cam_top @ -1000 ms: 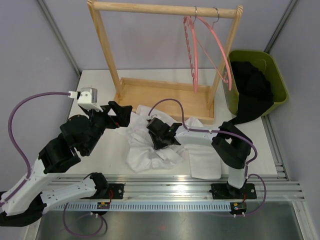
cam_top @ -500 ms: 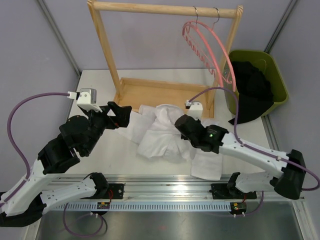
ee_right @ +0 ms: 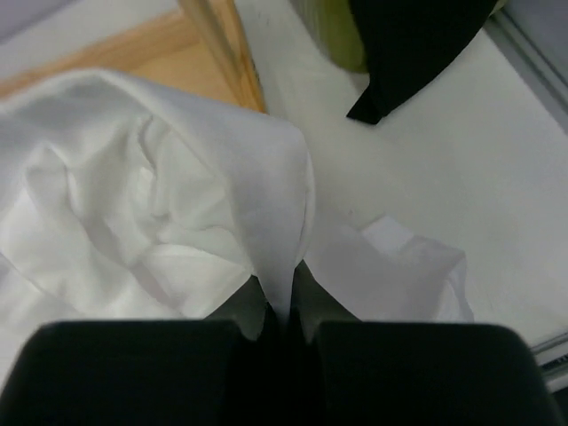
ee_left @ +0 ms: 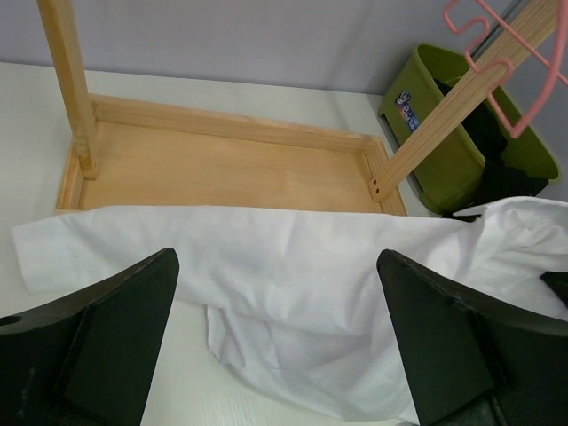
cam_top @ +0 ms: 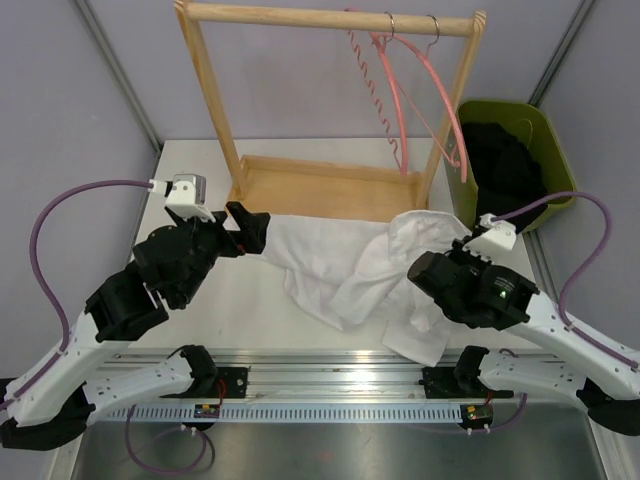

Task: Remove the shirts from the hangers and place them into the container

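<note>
The white shirt [cam_top: 340,265] lies stretched across the table in front of the rack. My right gripper [cam_top: 420,268] is shut on a raised fold of the white shirt [ee_right: 177,177], pinched between the right gripper [ee_right: 280,302] fingers. My left gripper [cam_top: 250,228] stands open just left of the shirt's sleeve end; in its wrist view the left gripper [ee_left: 277,337] spans the white shirt [ee_left: 293,266] without touching it. The black shirt [cam_top: 505,170] lies in the green container [cam_top: 560,150], one end hanging over its front rim. Two bare pink hangers [cam_top: 395,90] hang from the rail.
The wooden rack has its tray base [cam_top: 330,190] behind the shirt and its right post [cam_top: 445,130] close to the container. The post [ee_left: 444,115] stands between the tray and the container [ee_left: 435,133]. The table's right edge [cam_top: 540,270] runs beside my right arm.
My right gripper closed on the white shirt and swung right, dragging it out from a crumpled heap into a long stretch. The hangers swing on the rail. My left arm shifted slightly.
</note>
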Controlling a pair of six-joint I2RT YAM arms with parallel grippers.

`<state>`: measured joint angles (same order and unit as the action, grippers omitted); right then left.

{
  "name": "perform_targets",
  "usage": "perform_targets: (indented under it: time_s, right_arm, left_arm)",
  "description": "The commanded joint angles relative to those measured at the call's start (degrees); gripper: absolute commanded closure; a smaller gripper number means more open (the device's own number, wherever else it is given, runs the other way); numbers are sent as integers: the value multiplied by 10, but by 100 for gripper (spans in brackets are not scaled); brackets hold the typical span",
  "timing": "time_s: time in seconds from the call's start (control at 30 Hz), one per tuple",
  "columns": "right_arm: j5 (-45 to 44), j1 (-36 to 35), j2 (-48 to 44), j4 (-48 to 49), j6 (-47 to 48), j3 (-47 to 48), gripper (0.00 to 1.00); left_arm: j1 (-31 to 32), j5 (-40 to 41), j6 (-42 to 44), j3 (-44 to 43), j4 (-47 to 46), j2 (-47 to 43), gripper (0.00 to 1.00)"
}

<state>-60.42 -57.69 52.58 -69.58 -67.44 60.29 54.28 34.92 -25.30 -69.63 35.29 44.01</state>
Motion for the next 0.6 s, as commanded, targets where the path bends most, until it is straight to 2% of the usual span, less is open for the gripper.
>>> perform_targets:
  time_s: [0.0, 0.1, 0.3, 0.4, 0.43, 0.47, 0.5, 0.53, 0.57]
  right_arm:
    - [-146, -2, -18, -133, -131, 65, 100]
    - [-199, 0, -6, -205, -179, 119, 100]
    - [-249, 50, 35, -224, -109, 235, 100]
    - [-256, 79, 36, -151, 0, 264, 100]
    - [-255, 84, 32, -50, 123, 258, 100]
    - [-255, 95, 18, 6, 184, 250, 100]
    - [-253, 100, 9, 105, 236, 242, 100]
    - [-254, 106, -1, 155, 332, 223, 100]
    - [-261, 113, -20, 203, 378, 213, 100]
  left_arm:
    - [2, 4, 0, -20, -7, 6, 1]
    - [2, 2, -3, -24, -2, 7, 1]
    - [2, -2, -5, -30, 9, 6, 1]
    - [2, -7, -6, -29, 9, 5, 1]
    - [2, -9, -6, -31, 10, 4, 1]
    - [2, -14, -6, -32, 12, 5, 1]
    - [2, -17, -5, -33, 11, 7, 1]
    - [2, -20, -5, -35, 12, 7, 1]
    - [2, -21, -5, -36, 12, 7, 1]
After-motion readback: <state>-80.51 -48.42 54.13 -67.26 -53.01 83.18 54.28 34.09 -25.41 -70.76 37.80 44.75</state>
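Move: The container, the place for the white shirt already pinched in the right fingers, stands about 22 cm ahead of the right hand, some 15 cm to its right and 14 cm lower. The black shirt lies in the container, roughly 21 cm ahead, 14 right and 12 lower. The pink hangers hang some 20 cm ahead, 8 left and 12 higher. From the left hand, the container is around 22 cm ahead, 49 right and 28 below. Upwards first and foremost, the right hand hoists the pinched white shirt by about 16 cm, at first quickly and then easing, while drifting some 8 cm right so that it comes nearer to being in line with the container. Its fingers tip up and swing clockwise, each by some 20 degrees, and keep their hold throughout. ##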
